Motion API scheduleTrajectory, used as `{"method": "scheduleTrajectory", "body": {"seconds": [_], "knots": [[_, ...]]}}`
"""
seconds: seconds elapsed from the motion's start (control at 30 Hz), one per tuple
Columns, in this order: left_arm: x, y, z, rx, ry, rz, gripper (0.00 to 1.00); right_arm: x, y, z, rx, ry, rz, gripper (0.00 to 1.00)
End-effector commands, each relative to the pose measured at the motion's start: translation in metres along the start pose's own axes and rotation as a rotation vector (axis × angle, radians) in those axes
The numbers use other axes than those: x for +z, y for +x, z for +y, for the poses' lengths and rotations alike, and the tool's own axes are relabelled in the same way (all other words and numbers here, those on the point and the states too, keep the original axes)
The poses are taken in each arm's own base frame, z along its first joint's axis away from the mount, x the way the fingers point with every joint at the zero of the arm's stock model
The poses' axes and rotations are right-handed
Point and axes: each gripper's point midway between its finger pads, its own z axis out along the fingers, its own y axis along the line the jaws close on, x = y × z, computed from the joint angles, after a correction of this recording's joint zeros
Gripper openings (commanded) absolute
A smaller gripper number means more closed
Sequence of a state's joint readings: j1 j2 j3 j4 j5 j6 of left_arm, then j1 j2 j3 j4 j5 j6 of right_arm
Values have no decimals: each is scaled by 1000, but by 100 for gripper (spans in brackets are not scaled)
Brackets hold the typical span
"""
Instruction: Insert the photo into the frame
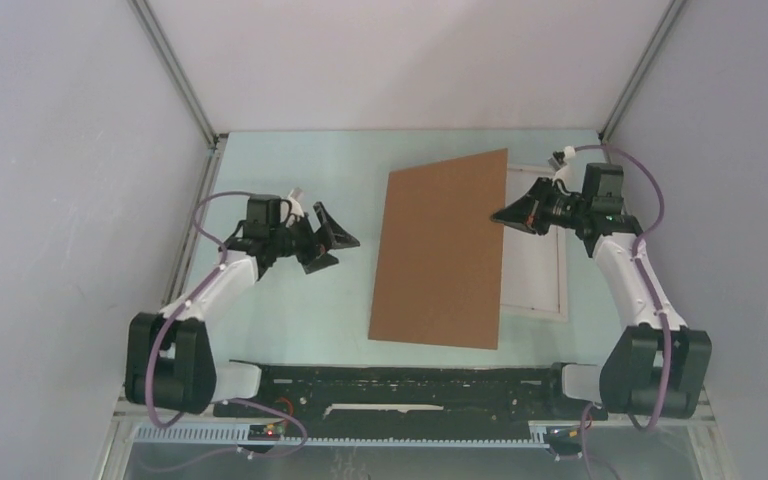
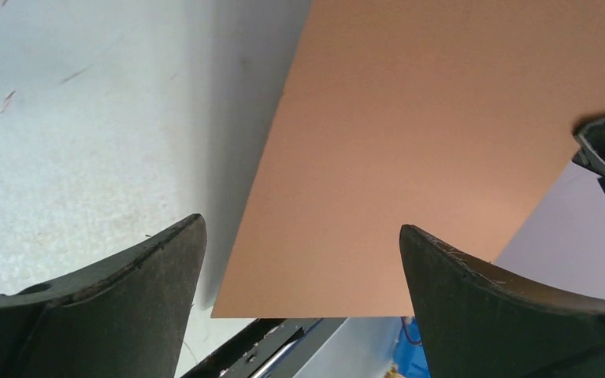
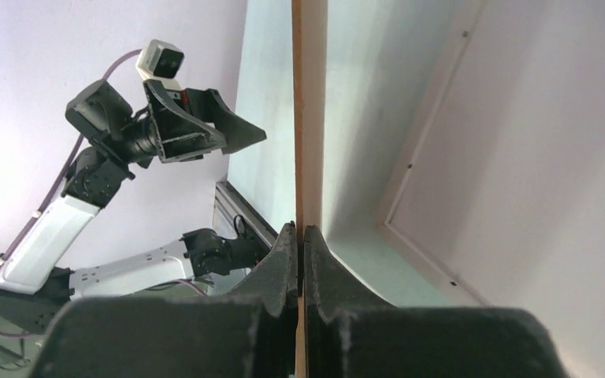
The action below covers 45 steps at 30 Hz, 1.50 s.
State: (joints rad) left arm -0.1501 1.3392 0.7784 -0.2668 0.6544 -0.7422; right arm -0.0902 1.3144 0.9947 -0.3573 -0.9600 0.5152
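Observation:
A plain brown backing board [image 1: 440, 250] hangs tilted over the middle of the table. My right gripper [image 1: 500, 213] is shut on its right edge; in the right wrist view the board [image 3: 309, 118] runs edge-on between the closed fingers of that gripper [image 3: 300, 232]. The white frame [image 1: 563, 285] lies flat under and to the right of the board, its rim [image 3: 425, 126] showing beside the grip. My left gripper [image 1: 335, 240] hovers left of the board, open and holding nothing, and its wrist view [image 2: 299, 228] faces the board's brown surface [image 2: 441, 142]. The photo is hidden.
Grey walls with metal corner posts close in the pale green table [image 1: 290, 170] on three sides. A black rail [image 1: 390, 385] runs along the near edge between the arm bases.

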Motion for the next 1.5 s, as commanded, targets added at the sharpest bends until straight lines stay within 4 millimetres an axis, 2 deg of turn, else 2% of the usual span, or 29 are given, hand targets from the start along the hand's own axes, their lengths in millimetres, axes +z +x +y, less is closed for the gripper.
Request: {"method": "scheduleTrajectory", "body": {"seconds": [0.0,0.2,0.33,0.43,0.5,0.6,0.7,0.83,0.93,1.03,1.23,1.47], "knots": [[-31,-9,-48,230,142,-92,99,-18,9,59,-182,-148,19,0],[-60,-25,-69,365,161,-276,100,-27,9,102,-175,-274,16,0],[-62,-30,-83,368,263,-350,100,-36,12,134,-185,-342,2,0],[-58,-37,-83,326,279,-377,100,-37,21,150,-166,-377,27,0],[-62,-40,-81,307,248,-403,100,-38,23,157,-159,-409,49,0],[-79,-33,-84,327,255,-455,100,-45,27,173,-179,-471,84,0],[-92,-13,-97,350,334,-423,100,-46,36,185,-201,-515,119,0],[-122,26,-134,429,559,-351,99,-46,39,190,-206,-537,139,0],[-145,50,-151,486,670,-331,94,-46,36,194,-197,-548,138,0],[-161,63,-160,486,725,-328,89,-47,31,195,-192,-552,121,0],[-184,71,-174,411,838,-364,80,-47,15,201,-172,-559,48,0],[-178,63,-167,247,881,-365,74,-45,-12,193,-88,-555,-37,0]]}}
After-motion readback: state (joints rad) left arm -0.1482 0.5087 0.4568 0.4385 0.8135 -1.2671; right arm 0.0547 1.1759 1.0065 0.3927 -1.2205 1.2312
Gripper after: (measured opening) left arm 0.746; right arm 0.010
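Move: The brown board's left edge is about 7 cm to the right of my open left hand, 2 cm ahead and 4 cm below; the board's middle is some 18 cm right, 2 cm back and 3 cm above. From my right hand, which pinches the board's raised right edge, the left gripper is about 28 cm left, 3 cm back and 10 cm lower, and the frame's middle 5 cm right, 8 cm ahead and 20 cm below. I lift my left hand about 21 cm, pausing halfway, then draw it back some 12 cm, tipping its fingers up about 45 degrees and starting to close them around the board's left edge. My right hand keeps its pinch, rising 16 cm while carrying the board left and back, then easing slightly forward; it rolls its left side up and turns counter-clockwise, about 20 degrees each. ##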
